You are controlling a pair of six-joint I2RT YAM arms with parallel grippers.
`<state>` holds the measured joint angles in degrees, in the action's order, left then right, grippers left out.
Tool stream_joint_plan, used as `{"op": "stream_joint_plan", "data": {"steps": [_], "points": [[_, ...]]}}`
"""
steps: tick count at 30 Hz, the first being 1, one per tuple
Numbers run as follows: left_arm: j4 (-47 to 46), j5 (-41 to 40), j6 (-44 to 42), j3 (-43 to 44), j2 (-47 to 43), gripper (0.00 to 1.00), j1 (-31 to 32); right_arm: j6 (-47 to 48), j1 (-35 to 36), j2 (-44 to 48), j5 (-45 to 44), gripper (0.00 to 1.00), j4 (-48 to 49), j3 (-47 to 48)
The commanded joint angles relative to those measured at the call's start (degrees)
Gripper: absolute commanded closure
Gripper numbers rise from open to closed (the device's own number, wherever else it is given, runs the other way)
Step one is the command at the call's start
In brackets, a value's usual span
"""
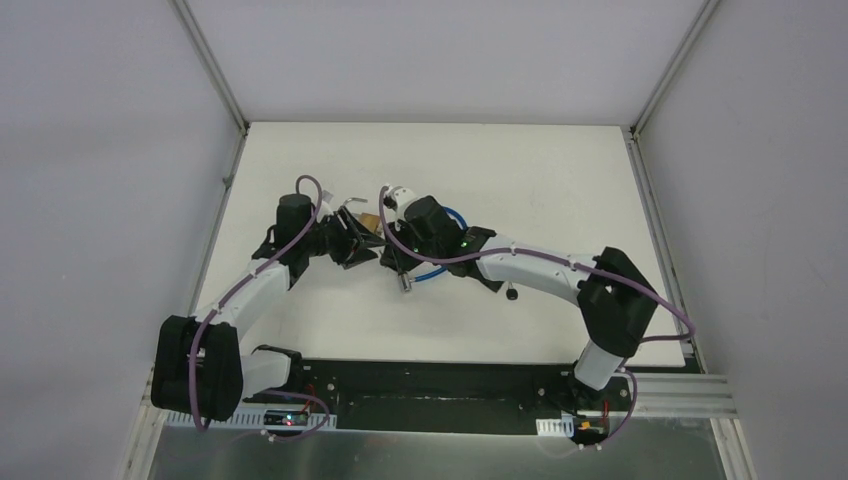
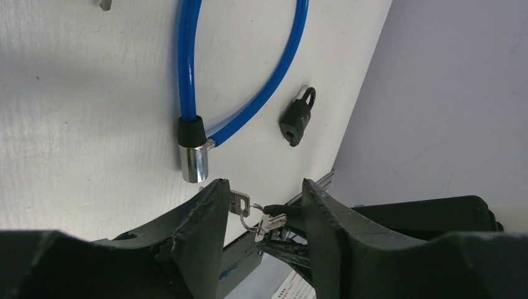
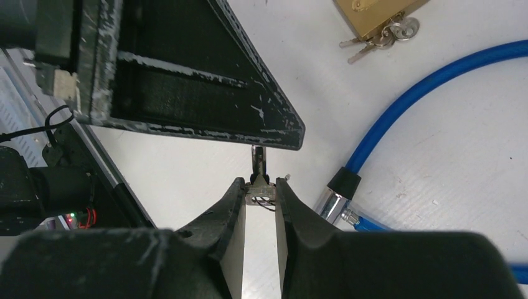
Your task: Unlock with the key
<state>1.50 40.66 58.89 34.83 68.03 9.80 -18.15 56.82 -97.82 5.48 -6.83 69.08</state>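
My right gripper [image 3: 260, 182] is shut on the head of a small silver key [image 3: 257, 159], whose blade points at the underside of my left gripper's finger. In the left wrist view a key ring with two keys [image 2: 241, 202] hangs between the wide-open jaws of my left gripper [image 2: 263, 187], and the right gripper's fingertips [image 2: 283, 212] reach in from behind. The blue cable lock [image 2: 194, 156] lies just beyond, its black collar and chrome end pointing at the grippers. It also shows in the right wrist view [image 3: 344, 182]. From above, both grippers [image 1: 358, 250] [image 1: 390, 255] meet mid-table.
A brass padlock [image 3: 373, 12] with its own keys [image 3: 381, 38] lies past the cable; it also shows from above [image 1: 370, 221]. A small black padlock [image 2: 297, 118] lies to the right of the cable loop, near the right forearm [image 1: 512, 293].
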Motion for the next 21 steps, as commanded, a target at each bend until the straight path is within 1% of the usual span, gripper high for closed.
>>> {"op": "stream_joint_plan", "data": {"steps": [1,3,7,11,14,16,18,19,21], "points": [[-5.33,2.31,0.92,-0.55,0.68,0.55,0.56,-1.66,-0.28,-0.88,0.79,0.84,1.23,3.98],[-5.36,2.63,0.67,-0.7,0.21,0.59,0.57,-2.43,-0.33,-1.3,0.02,0.86,0.79,4.57],[-5.31,2.67,0.72,-1.44,-0.75,0.63,0.74,-3.9,-0.58,-1.95,-0.46,0.86,0.13,5.98],[-5.35,3.12,1.25,-1.21,-1.69,0.72,0.9,-5.28,-0.86,-2.92,-0.11,0.86,-0.84,7.46],[-4.63,2.86,0.93,-0.37,-3.41,0.81,1.09,-6.56,-1.21,-3.04,0.07,0.85,-1.45,8.21],[-3.81,2.58,0.58,0.32,-4.21,0.89,1.1,-6.85,-1.4,-2.84,0.3,0.84,-1.46,8.35],[-3.37,2.7,0.52,1.2,-4.47,0.98,1.1,-7.68,-1.65,-2.74,0.52,0.82,-2.14,8.81],[-3.27,2.87,0.54,1.67,-4.6,1.0,1.1,-8.15,-1.8,-2.58,0.84,0.8,-2.21,8.83],[-3.17,3.28,0.47,2.83,-5.14,1.0,1.1,-9.6,-2.41,-1.81,1.09,0.7,-2.23,8.67]]}}
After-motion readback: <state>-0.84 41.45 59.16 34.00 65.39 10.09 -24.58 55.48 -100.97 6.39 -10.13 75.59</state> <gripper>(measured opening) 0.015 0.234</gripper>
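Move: The small key bunch held in the right fingers is almost between the left fingers, about 2 cm back and 2 cm to the right of the left hand, perhaps 1 cm lower. From the left hand, the cable lock's metal end lies on the table some 6 cm back, 5 cm right and 12 cm below, with the brass padlock about 5 cm ahead, 2 cm left and equally low. The left fingertips stand 2 cm ahead, 2 cm left and 1 cm above the right hand. The left hand stays almost in place and steadily shuts its half-open fingers to nearly nothing, pinching the key bunch in the air beside the right fingertips, then rises about 1.5 cm near the end. The right hand keeps its grip and carries the bunch in between the left fingers, going about 1.5 cm each forward, left and up and turning only some 5 degrees, its finger gap unchanged. ##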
